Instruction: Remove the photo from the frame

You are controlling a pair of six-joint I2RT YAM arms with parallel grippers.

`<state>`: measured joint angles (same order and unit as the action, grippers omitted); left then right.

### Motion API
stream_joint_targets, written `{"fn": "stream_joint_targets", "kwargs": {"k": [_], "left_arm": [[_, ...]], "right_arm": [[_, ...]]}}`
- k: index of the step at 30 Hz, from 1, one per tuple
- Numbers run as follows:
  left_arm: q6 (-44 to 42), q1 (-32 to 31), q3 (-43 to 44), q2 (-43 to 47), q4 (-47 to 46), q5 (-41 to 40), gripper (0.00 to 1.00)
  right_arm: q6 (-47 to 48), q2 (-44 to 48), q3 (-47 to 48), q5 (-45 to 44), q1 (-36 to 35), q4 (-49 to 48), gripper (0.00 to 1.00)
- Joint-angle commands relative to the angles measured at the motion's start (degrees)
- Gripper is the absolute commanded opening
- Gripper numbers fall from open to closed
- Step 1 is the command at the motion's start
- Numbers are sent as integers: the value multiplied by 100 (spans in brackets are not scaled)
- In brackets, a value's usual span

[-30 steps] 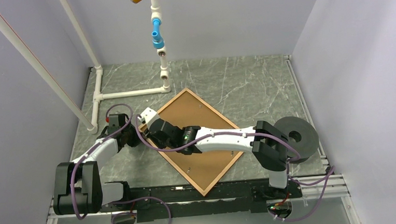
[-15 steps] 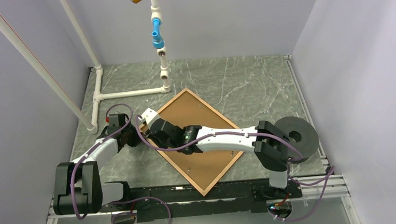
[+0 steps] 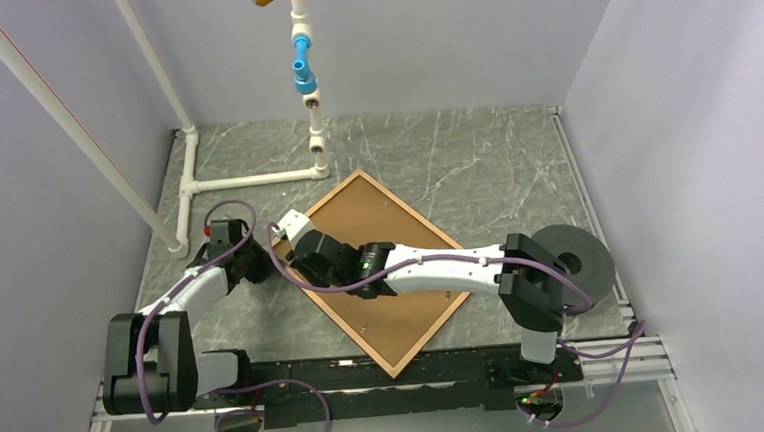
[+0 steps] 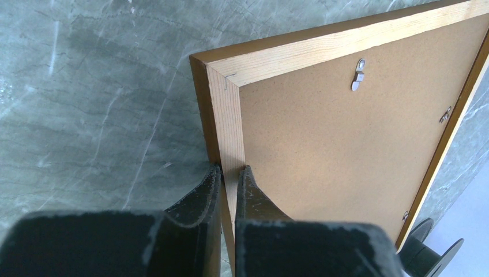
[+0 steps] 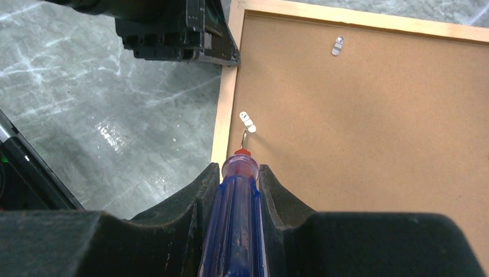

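Note:
The frame (image 3: 414,210) lies face down on the table, set like a diamond, with its brown backing board (image 3: 378,216) facing up. The photo is hidden under the board. My left gripper (image 4: 230,170) is shut on the frame's wooden rail (image 4: 228,109) close to its left corner. My right gripper (image 5: 241,170) is shut on a blue screwdriver (image 5: 236,219). The screwdriver's tip touches a small metal clip (image 5: 247,120) beside the left rail. In the top view the left gripper (image 3: 257,266) and the right gripper (image 3: 302,247) sit close together at that corner.
A white pipe structure (image 3: 246,180) with a blue fitting (image 3: 303,66) stands at the back left of the table. A black spool (image 3: 571,260) sits at the right, behind my right arm's elbow. More clips (image 5: 338,45) hold the backing board. Grey walls close in on three sides.
My right arm has edged slightly to the right with the screwdriver. The left gripper and the frame have stayed put.

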<state>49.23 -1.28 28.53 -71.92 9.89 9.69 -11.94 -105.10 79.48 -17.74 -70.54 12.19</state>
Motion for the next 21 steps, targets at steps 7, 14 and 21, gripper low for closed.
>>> {"fn": "stream_joint_targets", "kwargs": {"k": [7,14,21], "left_arm": [[-297,5,-49,-44,227,-327,0],[-459,12,-40,239,151,-33,16],[-574,5,109,632,168,579,37]], "right_arm": [[109,1508,-649,-1342,109,530,0],[-195,3415,-2031,-1291,1166,883,0],[-814,4578,-3283,-503,2034,1059,0]]}}
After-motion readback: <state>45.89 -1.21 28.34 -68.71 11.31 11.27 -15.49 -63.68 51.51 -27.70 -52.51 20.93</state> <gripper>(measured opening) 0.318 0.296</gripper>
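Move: The right hand, holding the screwdriver, is headed for the clips by the frame's far-right edge; the nearer one lies some 26 cm right, 9 cm ahead and 11 cm below. The left-side clip at its tip is about 6 cm ahead and 6 cm left; the near-right clip sits roughly 10 cm back of the aimed one. From the left hand, pinching the frame bar, the aimed clip is about 38 cm right, level with it; the frame's left corner is 3 cm ahead, 2 cm left. Right hand sweeps its screwdriver about 24 cm right, arcing over the backing; left fingers open around the frame edge. ##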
